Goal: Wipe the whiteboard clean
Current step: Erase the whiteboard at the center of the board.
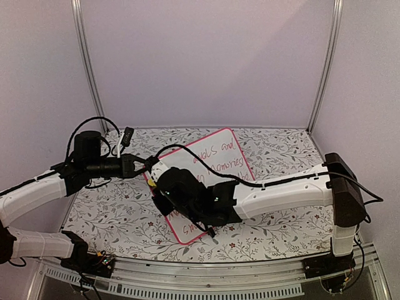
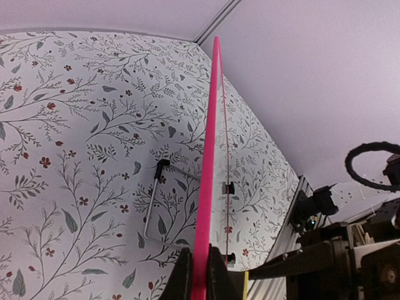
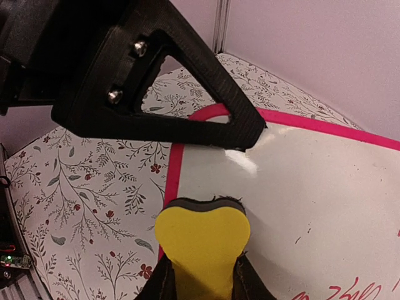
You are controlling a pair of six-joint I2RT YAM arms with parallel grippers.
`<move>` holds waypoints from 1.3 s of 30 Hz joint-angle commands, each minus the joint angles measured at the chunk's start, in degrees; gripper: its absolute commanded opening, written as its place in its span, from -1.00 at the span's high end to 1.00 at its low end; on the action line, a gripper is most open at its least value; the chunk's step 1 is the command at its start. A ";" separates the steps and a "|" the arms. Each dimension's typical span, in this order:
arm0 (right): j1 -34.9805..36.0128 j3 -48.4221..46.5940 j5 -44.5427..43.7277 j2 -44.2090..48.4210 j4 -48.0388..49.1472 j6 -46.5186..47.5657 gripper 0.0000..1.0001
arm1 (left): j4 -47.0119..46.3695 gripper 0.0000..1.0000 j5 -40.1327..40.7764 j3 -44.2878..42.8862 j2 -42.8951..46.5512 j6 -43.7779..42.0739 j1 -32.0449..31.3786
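The whiteboard (image 1: 228, 156), white with a pink-red frame and red writing, lies slanted on the floral table. My left gripper (image 1: 149, 172) is shut on its left frame edge. In the left wrist view the frame (image 2: 209, 144) runs edge-on between my left gripper's (image 2: 200, 257) jaws, with two black clip feet (image 2: 229, 187) beyond. My right gripper (image 3: 201, 262) is shut on the yellow block eraser (image 3: 201, 234), whose dark felt presses on the white surface (image 3: 294, 181) near the frame corner. Red writing (image 3: 340, 290) shows to its right. The right wrist (image 1: 187, 195) hides part of the eraser from above.
A bent metal wire (image 2: 152, 209) stand is behind the board. The left gripper's black finger (image 3: 162, 94) hangs over the board corner close to the eraser. Lilac walls and metal posts (image 1: 87, 69) enclose the table. A metal rail (image 1: 206, 281) runs along the near edge.
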State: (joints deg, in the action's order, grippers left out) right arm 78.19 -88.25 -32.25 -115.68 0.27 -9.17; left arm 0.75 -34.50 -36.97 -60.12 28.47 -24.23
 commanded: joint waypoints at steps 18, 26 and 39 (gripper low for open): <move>-9.99 11.95 -0.32 24.24 -0.95 -1.34 0.49 | 0.19 1.00 0.95 0.14 0.18 -1.35 -1.43; -17.59 19.42 10.01 27.93 -3.35 -6.18 0.49 | 0.21 1.00 0.98 0.16 0.02 -1.31 -1.38; -17.79 22.27 18.01 19.80 -1.76 -5.77 0.49 | 0.20 1.00 0.87 0.18 -0.09 -1.46 -1.36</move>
State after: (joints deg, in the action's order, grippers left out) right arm 60.36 -66.78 -16.91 -94.00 -2.52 -14.20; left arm 0.67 -34.70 -36.97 -59.90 28.47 -24.53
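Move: The right hand holds the eraser at the whiteboard's upper left. The word "avels" it is taken to lies roughly 13 cm ahead, 14 cm to its right and 3 cm higher. The left gripper, on the board's corner, is about 6 cm ahead, 1 cm left and 3 cm above the right hand; "memories" is some 14 cm ahead, 20 cm right, slightly lower. From the left hand, "avels" lies about 7 cm ahead and 15 cm right, at its height. Eraser comes free of the whiteboard's left side, still gripped in the right hand, which swings up some 14 cm, rightward and forward, then sinks back nearly to its starting height. It ends about 14 cm right and 8 cm farther out, tipped down some 10 degrees, with the eraser close in front of the start of "avels". The left gripper keeps holding the board's corner. ##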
